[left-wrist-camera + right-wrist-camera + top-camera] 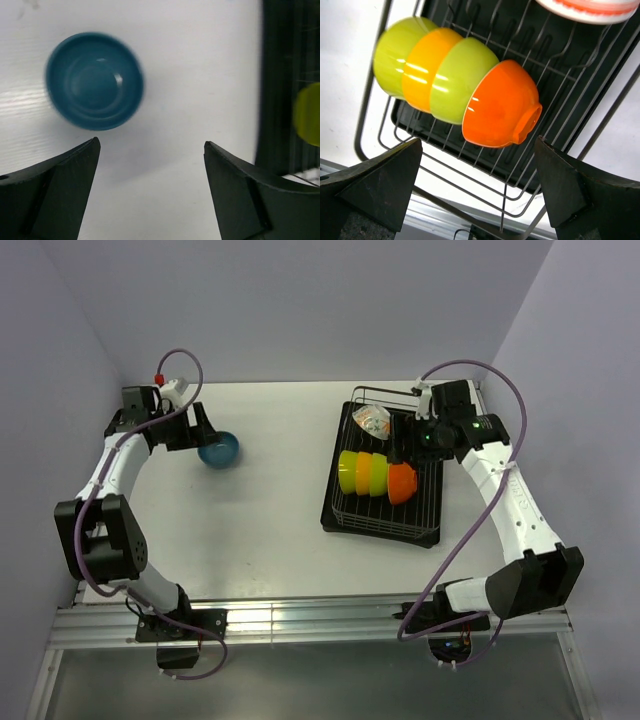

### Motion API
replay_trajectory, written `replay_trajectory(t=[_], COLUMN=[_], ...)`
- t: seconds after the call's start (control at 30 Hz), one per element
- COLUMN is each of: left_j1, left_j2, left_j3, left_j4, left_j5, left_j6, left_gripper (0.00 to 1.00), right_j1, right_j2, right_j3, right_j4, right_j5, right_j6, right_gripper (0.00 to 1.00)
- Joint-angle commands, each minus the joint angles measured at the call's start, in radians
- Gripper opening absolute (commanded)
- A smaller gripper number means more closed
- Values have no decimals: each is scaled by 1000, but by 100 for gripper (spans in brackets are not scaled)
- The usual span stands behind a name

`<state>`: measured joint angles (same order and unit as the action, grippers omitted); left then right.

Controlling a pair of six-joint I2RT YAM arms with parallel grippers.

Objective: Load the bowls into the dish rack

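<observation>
The blue bowl sits upright on the white table at the left, also in the left wrist view. My left gripper is open and empty just beside it. The black wire dish rack holds a row of bowls on edge: lime green, orange, lime green, salmon-red. The cream-white bowl lies at the rack's far end. My right gripper hovers open and empty above the salmon-red bowl.
The rack's rim and a lime green bowl show at the right edge of the left wrist view. The table's near edge with a metal rail runs below. Lilac walls enclose the table.
</observation>
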<state>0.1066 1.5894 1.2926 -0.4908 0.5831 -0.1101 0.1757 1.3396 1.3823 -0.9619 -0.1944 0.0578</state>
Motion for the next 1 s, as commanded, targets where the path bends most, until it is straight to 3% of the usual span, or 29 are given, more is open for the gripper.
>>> replay_trajectory(t=[0.0,0.4,0.77,0.87,0.97], left_j1=[-1,5,4,4,5], left_j2=[50,274,360,374,377], left_j3=[-13,57,89,106,128], left_j4=[-8,55,127,126,109], left_j5=[-170,-313,-289,-263,-240], left_j6=[98,23,-31,-52,-66], left_gripper=[87,64,51,41,25], right_j1=[-7,-12,-12,-12,-12], right_j2=[-31,-59,-65,-71,-79], right_j3=[72,67,70,66,60], right_j4=[5,29,51,66,87], right_j5=[-4,47,21,3,-20], right_j6=[-1,28,39,40,43], right_gripper=[100,100,100,100,100])
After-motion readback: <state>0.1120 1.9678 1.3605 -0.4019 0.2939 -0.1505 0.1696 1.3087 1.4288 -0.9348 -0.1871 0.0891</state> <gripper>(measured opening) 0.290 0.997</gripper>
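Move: The blue bowl stands alone on the table about 6 cm ahead of the left hand, perhaps 1 cm to its left and roughly 15 cm below. Of the left hand's surroundings, the dish rack's middle is some 43 cm to the right and 2 cm ahead, about 13 cm lower; the rack's leftmost green bowl is about 33 cm right, 3 cm back and 12 cm down. From the right hand the blue bowl lies some 16 cm ahead, 46 cm left and 20 cm below. The left hand drops about 14 cm to the blue bowl's left rim, most of it in the first half, while easing some 5 cm left and 4 cm forward, its fingers tipping about 15 degrees further down and the wrist turning slightly counter-clockwise; the fingers narrow from nearly wide open to about a third, gradually and then faster at the end, until they straddle the rim and start to pinch it. Over the rack the right hand, empty and still wide open, rises another 3 cm away from the seated orange bowl. ##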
